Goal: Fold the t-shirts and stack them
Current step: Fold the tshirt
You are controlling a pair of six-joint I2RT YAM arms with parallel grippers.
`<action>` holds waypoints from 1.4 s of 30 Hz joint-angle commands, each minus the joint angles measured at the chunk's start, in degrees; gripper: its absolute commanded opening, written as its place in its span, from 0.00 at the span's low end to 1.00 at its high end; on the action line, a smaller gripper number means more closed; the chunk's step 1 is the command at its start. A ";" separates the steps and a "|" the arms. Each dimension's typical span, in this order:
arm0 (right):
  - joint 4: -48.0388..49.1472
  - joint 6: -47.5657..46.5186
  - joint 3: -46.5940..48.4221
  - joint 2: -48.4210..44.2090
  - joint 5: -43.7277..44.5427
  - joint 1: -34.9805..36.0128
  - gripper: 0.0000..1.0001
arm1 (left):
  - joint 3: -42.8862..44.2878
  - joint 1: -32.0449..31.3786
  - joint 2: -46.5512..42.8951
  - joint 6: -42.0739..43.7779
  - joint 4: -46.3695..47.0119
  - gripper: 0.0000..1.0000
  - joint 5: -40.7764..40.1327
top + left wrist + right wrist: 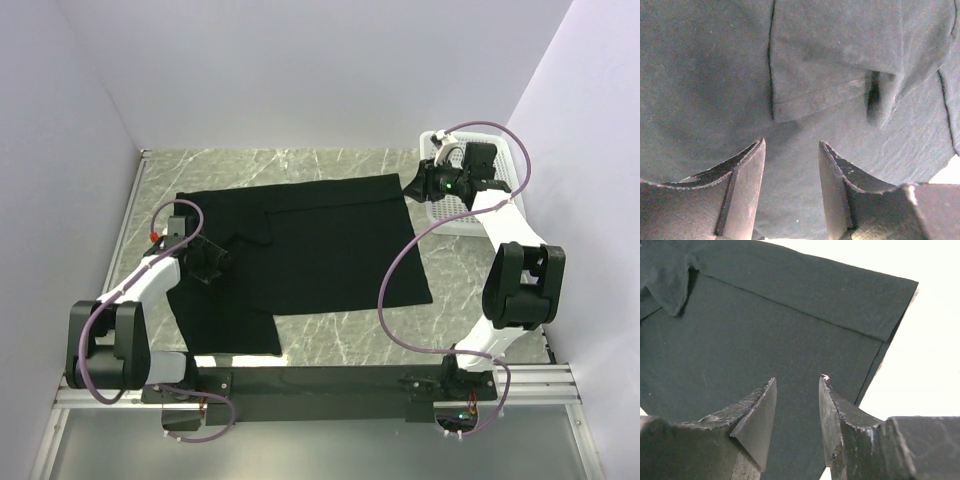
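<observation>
The black t-shirt (330, 245) lies spread flat on the marble table, with a folded flap along its back edge and a narrower part reaching toward the near edge. My left gripper (222, 262) hovers low over the shirt's left part, next to a folded sleeve hem (840, 50). Its jaws (791, 142) stand open, with only flat cloth showing behind the gap. My right gripper (412, 184) is at the shirt's far right corner. It is open (797, 378) above the hemmed edge of the cloth (765, 315) and holds nothing.
A white perforated basket (450, 215) stands at the back right, just beyond the right gripper and partly hidden by that arm. White walls close in the table on the left, back and right. The arms' base rail (320, 385) runs along the near edge.
</observation>
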 commanded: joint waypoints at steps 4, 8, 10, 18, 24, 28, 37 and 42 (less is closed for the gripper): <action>1.67 0.04 -0.19 -2.97 -0.11 -0.43 0.47 | 1.67 0.83 1.11 -0.30 2.39 0.51 -0.97; 1.40 0.04 0.34 -2.71 -0.02 -0.43 0.47 | 1.75 0.93 2.61 0.05 3.18 0.48 -0.88; 1.31 -0.13 0.51 -2.62 -0.02 -0.43 0.47 | 2.02 0.93 3.57 0.32 3.62 0.46 -0.53; 1.31 -0.04 0.25 -2.71 0.16 -0.43 0.47 | 2.72 1.01 6.56 1.11 4.50 0.43 -0.62; 1.05 -0.13 0.60 -2.62 0.33 -0.43 0.47 | 3.42 1.10 8.14 1.28 5.29 0.35 -0.35; 1.05 -0.04 0.87 -2.53 0.25 -0.52 0.47 | 3.69 1.19 8.32 1.81 5.20 0.26 -0.26; 0.87 -0.13 0.87 -2.53 0.25 -0.52 0.47 | 4.21 1.54 8.32 3.13 5.38 0.01 0.44; 0.79 -0.13 0.87 -2.71 0.33 -0.52 0.47 | 4.57 1.54 6.57 4.18 3.71 0.01 0.44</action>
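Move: The stitched corner of the t-shirt's folded-over flap lies just under my open left fingers, about 2 cm ahead, 1 cm left and 3 cm down. At that same height, a small gaping pleat in the flap stands roughly 5 cm to the hand's right and 3 cm ahead, and the flap's far right corner some 11 cm right and 3 cm ahead. From my idle right hand, the stitched corner is about 36 cm left, 12 cm back and 16 cm below. I lower my left hand about 2.5 cm onto the flap's stitched corner, fingers slanting forward and down, while easing some 2 cm forward and slightly left. As the descent levels off I bring the half-open fingers fully shut, pinching the corner's cloth between their tips, and start to lift by barely half a centimetre. ##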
